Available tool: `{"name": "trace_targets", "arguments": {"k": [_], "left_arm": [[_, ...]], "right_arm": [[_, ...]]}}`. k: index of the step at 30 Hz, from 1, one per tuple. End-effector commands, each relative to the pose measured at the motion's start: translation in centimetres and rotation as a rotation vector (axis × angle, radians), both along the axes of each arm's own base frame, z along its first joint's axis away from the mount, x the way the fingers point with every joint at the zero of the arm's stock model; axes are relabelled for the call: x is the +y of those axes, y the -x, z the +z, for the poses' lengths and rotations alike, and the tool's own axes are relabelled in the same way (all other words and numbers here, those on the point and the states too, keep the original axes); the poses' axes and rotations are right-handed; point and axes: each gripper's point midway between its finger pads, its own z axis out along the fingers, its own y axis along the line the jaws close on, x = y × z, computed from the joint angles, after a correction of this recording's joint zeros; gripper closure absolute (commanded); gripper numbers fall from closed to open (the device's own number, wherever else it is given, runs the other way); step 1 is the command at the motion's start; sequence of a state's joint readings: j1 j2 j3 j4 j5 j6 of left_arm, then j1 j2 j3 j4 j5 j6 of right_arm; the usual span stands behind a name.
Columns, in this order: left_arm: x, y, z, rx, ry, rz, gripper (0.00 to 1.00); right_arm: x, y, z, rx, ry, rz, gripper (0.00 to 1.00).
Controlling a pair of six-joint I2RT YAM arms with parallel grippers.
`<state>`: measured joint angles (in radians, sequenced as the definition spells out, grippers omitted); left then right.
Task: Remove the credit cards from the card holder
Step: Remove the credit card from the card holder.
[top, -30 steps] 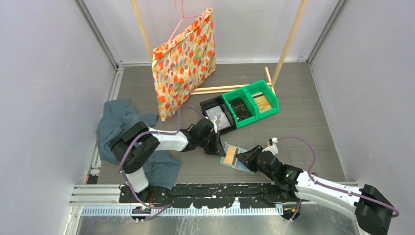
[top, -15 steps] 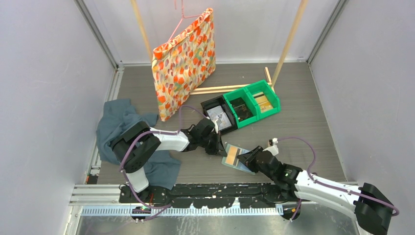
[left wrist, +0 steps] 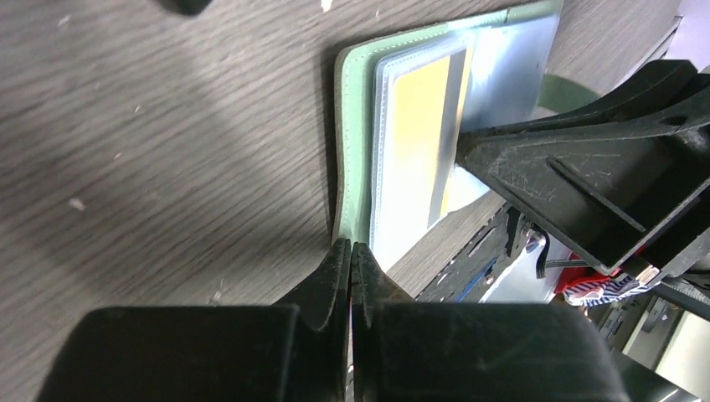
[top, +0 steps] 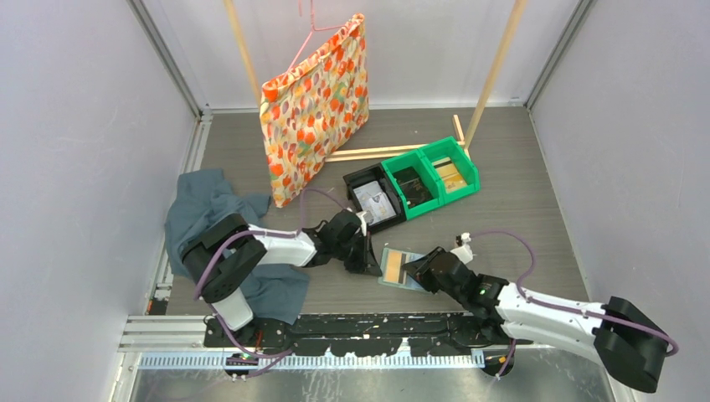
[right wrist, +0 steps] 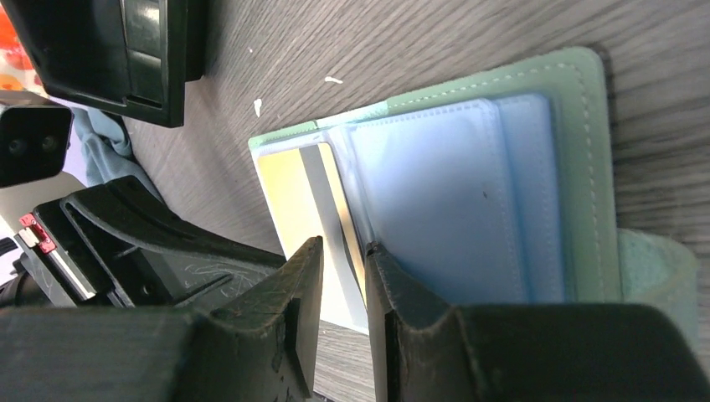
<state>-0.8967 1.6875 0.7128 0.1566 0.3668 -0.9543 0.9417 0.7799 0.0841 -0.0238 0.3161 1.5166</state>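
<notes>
The sage-green card holder (top: 402,268) lies open on the grey table between both grippers, its pale blue panels (right wrist: 469,209) facing up. A yellow card (right wrist: 289,193) with a grey stripe sits in its clear left sleeve and also shows in the left wrist view (left wrist: 414,142). My left gripper (top: 368,261) is shut, its tips (left wrist: 350,249) touching the holder's green edge (left wrist: 356,151). My right gripper (top: 414,272) is narrowly open, its tips (right wrist: 342,251) over the card's striped edge. The right fingers (left wrist: 586,184) show from the left wrist.
Two green bins (top: 435,176) and a black bin (top: 373,203) stand behind the holder. A dark teal cloth (top: 205,213) lies at the left under the left arm. A floral bag (top: 314,100) hangs on a wooden frame (top: 393,152) at the back. A metal rail (top: 335,327) runs along the near edge.
My right gripper has lowered slightly onto the open holder, over the card. My left gripper has shifted slightly nearer, staying at the holder's left edge.
</notes>
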Motion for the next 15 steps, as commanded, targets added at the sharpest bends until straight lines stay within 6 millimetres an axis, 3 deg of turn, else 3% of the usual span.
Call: {"name": "trace_targets", "arguments": {"k": [1, 10, 15], "left_arm": [[1.3, 1.0, 0.0, 0.018, -0.02, 0.019, 0.99], [3.9, 1.4, 2.4, -0.06, -0.042, 0.055, 1.0], [6.8, 0.4, 3.9, -0.151, -0.14, 0.133, 0.95]], "right_arm": [[1.5, 0.3, -0.2, 0.006, 0.03, 0.081, 0.7], [6.2, 1.1, 0.7, -0.011, 0.033, 0.259, 0.71], [6.9, 1.1, 0.1, -0.008, 0.029, 0.258, 0.72]]}}
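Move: The yellow-and-grey credit card sits in the left pocket of the open card holder, its middle about 3 cm left of my right fingertips, level with them and just below. From my left fingertips it lies roughly 4 cm to the right, 2 cm ahead and 2 cm down. From my right hand, the holder's middle is about 2 cm right and level fore-and-aft; the black tray stands some 19 cm ahead and 8 cm left. I keep my slightly parted right fingertips down on the credit card's right edge, at the pocket, and drag card and holder about 6 cm left along the table, turning that hand some 10 degrees counter-clockwise. My closed left hand gives way ahead of it, drawing about 5 cm left and a little back, then lifting some 3 cm clear. ##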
